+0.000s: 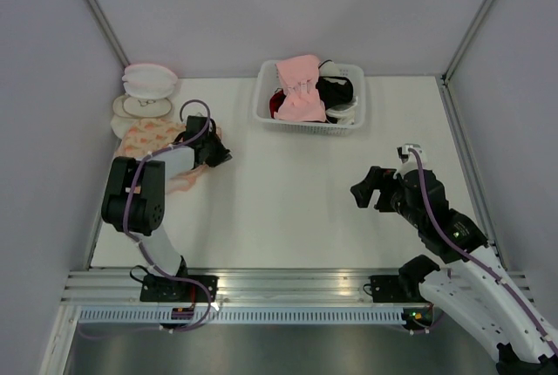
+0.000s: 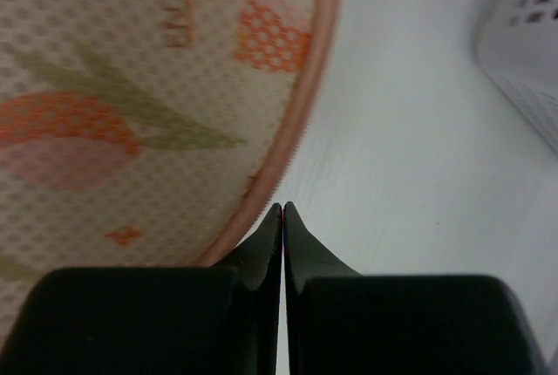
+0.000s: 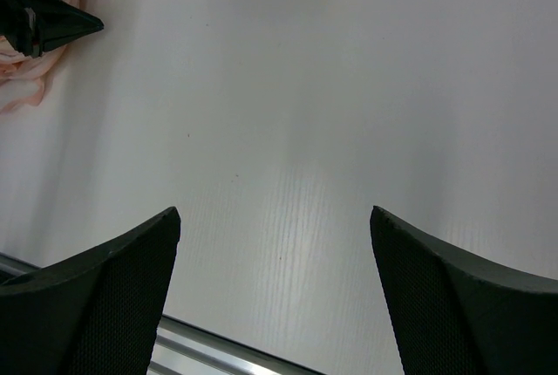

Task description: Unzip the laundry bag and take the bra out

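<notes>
The peach-pink laundry bag (image 1: 150,139) with orange print lies at the table's left side, partly under my left arm. In the left wrist view its printed mesh (image 2: 131,87) fills the upper left, with the pink zip rim curving down to my fingertips. My left gripper (image 2: 283,209) is shut, its tips together right at that rim; I cannot tell whether anything is pinched between them. From above, the left gripper (image 1: 223,156) sits at the bag's right edge. My right gripper (image 1: 361,191) hovers open over bare table (image 3: 275,218). A pale pink bra (image 1: 301,87) lies on top in the basket.
A white basket (image 1: 261,106) at the back centre holds black, red and white garments beside the pink one. Two round cases, the upper white-and-pink and the lower cream-white with a line drawing, are stacked in the back left corner. Walls close in the left, back and right sides.
</notes>
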`<state>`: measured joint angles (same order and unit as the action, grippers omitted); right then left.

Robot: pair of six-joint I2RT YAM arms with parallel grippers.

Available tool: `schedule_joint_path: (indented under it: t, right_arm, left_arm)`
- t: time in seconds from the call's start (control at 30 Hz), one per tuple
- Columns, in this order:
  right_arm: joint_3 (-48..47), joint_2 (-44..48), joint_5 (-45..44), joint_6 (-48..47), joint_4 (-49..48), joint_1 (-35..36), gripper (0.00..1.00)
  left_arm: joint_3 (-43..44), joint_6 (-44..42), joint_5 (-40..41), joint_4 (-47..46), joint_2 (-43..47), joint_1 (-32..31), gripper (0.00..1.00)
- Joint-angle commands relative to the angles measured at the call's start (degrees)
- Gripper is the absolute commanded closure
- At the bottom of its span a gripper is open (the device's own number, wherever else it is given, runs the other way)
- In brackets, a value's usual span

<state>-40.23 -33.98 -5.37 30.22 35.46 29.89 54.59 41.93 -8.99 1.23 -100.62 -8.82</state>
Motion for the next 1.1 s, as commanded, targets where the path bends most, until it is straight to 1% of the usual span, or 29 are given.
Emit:
schedule_joint_path:
  t: [0.0,0.07,0.13,0.17,0.23,0.3,0.33,0.47,0.6,0.67,0.7,0.73,0.77,0.8,0.83,0.87,0.9,0.93,0.97,1.0,1.03,1.07]
  right_arm:
    - [-1.6,-0.1,-1.5,-0.6,0.7,0.0,0.06]
    - [-1.8,-0.1,-1.6,-0.7,0.8,0.1,0.06]
    - [-2.0,0.0,-1.6,-0.7,1.0,0.1,0.06]
    - [-2.0,0.0,-1.6,-0.9,1.0,0.0,0.06]
    - [-2.0,0.2,-1.6,-0.9,1.1,0.0,0.06]
    - [-1.9,0.1,-1.6,-0.9,1.1,0.0,0.06]
    - [-1.9,0.1,-1.4,-0.9,1.0,0.1,0.06]
    - [-2.0,-0.1,-1.5,-1.0,1.1,0.1,0.06]
    - [-2.1,-0.1,-1.2,-0.9,1.0,0.1,0.05]
    - [-2.1,-0.1,-1.3,-0.8,1.1,0.0,0.05]
    - [-2.0,0.0,-1.4,-0.8,1.0,0.0,0.05]
    - [-2.0,0.1,-1.6,-0.7,1.1,0.0,0.05]
    - [-2.0,0.2,-1.9,-0.7,1.0,0.0,0.03]
    - [-2.0,0.2,-2.1,-0.5,1.1,0.0,0.02]
    - [-2.0,0.3,-2.5,-0.6,1.0,0.0,0.02]
    - [-2.0,0.2,-2.8,-0.5,0.9,0.0,0.02]
    - [-1.9,0.1,-3.1,-0.6,0.8,0.0,0.02]
    - [-1.8,0.0,-3.2,-0.5,0.8,0.1,0.02]
    - [-1.8,-0.3,-3.2,-0.5,0.7,0.0,0.02]
    - [-1.8,-0.3,-3.4,-0.4,0.7,0.0,0.02]
    - [-1.5,-0.1,-3.3,-0.3,0.3,0.0,0.02]
    - [-1.5,0.1,-3.3,-0.2,0.1,0.0,0.02]
  left_arm:
    - [2.5,-1.6,10.7,7.1,-1.1,0.5,0.98]
    - [4.5,-1.7,12.7,10.3,-3.0,1.0,0.98]
    - [6.1,-1.7,12.8,13.2,-4.4,2.7,0.98]
    - [6.1,-1.6,13.0,13.3,-4.8,3.2,0.98]
    - [5.4,-1.2,15.0,13.3,-3.9,4.0,0.98]
    - [4.4,-1.1,18.5,13.3,-2.1,4.2,0.98]
    - [4.0,-0.9,21.5,13.4,-1.5,4.4,0.98]
    - [2.9,-0.3,24.2,14.4,0.4,6.3,0.98]
    - [2.6,-0.1,23.5,14.5,0.7,7.4,0.98]
    - [2.2,-0.1,21.4,14.1,1.6,7.4,0.98]
    - [1.8,-0.1,20.2,12.8,2.3,7.3,0.98]
    - [-0.2,-0.4,16.2,10.9,3.4,7.3,0.98]
    - [-1.1,-1.6,14.2,9.2,6.5,7.2,0.96]
    - [-2.1,-1.9,13.0,6.9,8.1,6.5,0.86]
    - [-3.9,-2.8,8.7,5.4,9.7,6.1,0.59]
    - [-4.6,-3.8,6.6,4.8,13.4,5.4,0.46]
    - [-5.0,-4.3,5.8,4.7,15.0,3.7,0.35]
    - [-5.7,-4.9,3.6,4.7,16.8,2.8,0.16]
    - [-6.2,-5.4,2.3,4.7,18.5,1.8,0.11]
    - [-6.6,-5.7,1.1,4.5,21.5,0.0,0.07]
    - [-7.3,-6.2,-1.8,4.7,24.0,-1.9,0.01]
    - [-7.7,-6.2,-3.0,4.7,24.1,-1.9,0.00]
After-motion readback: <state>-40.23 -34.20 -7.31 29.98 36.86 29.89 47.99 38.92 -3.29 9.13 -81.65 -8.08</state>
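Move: The laundry bag's middle lies about 18 cm left of the left hand, level with it front to back and roughly 2 cm lower; its near edge is right beside the shut fingertips. The round beige pad is some 28 cm left and 18 cm ahead, the pink-edged pad about 29 cm left and 27 cm ahead, the white basket 28 cm right and 21 cm ahead. For the right hand, the bag is about 62 cm left, 19 cm ahead and 17 cm below. Keep the left fingers shut, dip them about 2 cm and sweep left some 11 cm, turning counter-clockwise by about 20 degrees, so the tips push the laundry bag's right edge along the table. Then lift off 8 cm, swinging back to the right and slightly towards the base, turning the wrist back and opening the gripper wide. ##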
